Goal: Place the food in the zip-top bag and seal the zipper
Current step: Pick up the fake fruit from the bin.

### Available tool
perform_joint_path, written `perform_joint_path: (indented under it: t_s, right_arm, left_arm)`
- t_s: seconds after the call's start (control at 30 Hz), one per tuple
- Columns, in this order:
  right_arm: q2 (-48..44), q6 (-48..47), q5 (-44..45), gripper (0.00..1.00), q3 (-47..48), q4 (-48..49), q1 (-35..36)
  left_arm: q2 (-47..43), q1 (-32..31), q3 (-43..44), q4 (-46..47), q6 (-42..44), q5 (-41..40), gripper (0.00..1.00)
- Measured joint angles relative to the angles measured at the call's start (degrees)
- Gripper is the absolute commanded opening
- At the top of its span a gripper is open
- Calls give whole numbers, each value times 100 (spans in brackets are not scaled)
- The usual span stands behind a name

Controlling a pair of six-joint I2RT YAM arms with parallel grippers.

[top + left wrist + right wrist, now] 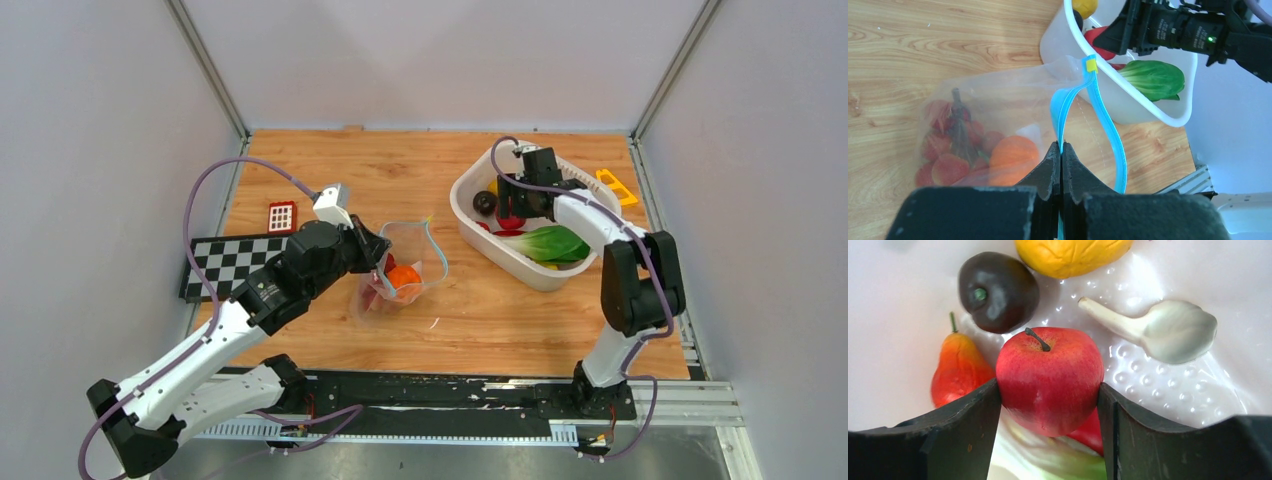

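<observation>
The clear zip-top bag lies open mid-table, with a red grape bunch and an orange tangerine inside. Its teal zipper gapes in a loop. My left gripper is shut on the near strip of the zipper. Inside the white basket, my right gripper has both fingers pressed against the sides of the red apple. A dark purple piece and the yellow lemon lie just beyond the apple.
An orange-red pear, a pale green vegetable and a leafy green also lie in the basket. A checkerboard mat and a small red block lie at the left. A yellow piece lies just right of the basket.
</observation>
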Motion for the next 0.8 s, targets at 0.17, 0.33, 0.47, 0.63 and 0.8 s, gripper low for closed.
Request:
perform_joint_path:
  t_s: [0.17,0.33,0.47,0.63,0.8]
  right_arm:
    - [-774,170,-181,43,-627,492,0]
    - [-1375,415,-221,43,-1075,955,-7]
    - [-1738,540,-258,43,-1325,1132,-37]
    - [-2065,684,-411,43,-1464,1261,-136]
    - [-2535,951,-811,42,-1757,1517,-262]
  left_arm:
    - [-13,0,0,-2,0,9,0]
    - [-55,0,0,-15,0,7,0]
    - [-181,0,-42,-46,-4,2,0]
    - [-275,0,-76,-68,-17,-2,0]
    - [-271,0,-85,-70,-28,9,0]
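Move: The red apple is already clasped in the right fingers, low in the bin. The mouth of the zip-top bag it is meant for lies about 20 cm to that hand's left, 18 cm back and some 14 cm higher. In the bin, the dark fruit is about 6 cm left and 3 cm ahead of the hand, the mango 3 cm left and 8 cm ahead, the leafy greens 8 cm right and 6 cm back, all about 3 cm lower. From the left hand, the bag mouth is about 5 cm right, level fore and aft, and 4 cm lower. The apple goes up out of the bin's bottom, pinched between the right fingertips, which keep their hold: roughly 9 cm of steady rise with about 3 cm of drawing back, away from the dark fruit and mango. Meanwhile the wrist swings the fingertips up and forward and lifts its left side, some 25 degrees in all. The left hand keeps its pinch on the bag's rim, shifting only about a centimetre. ##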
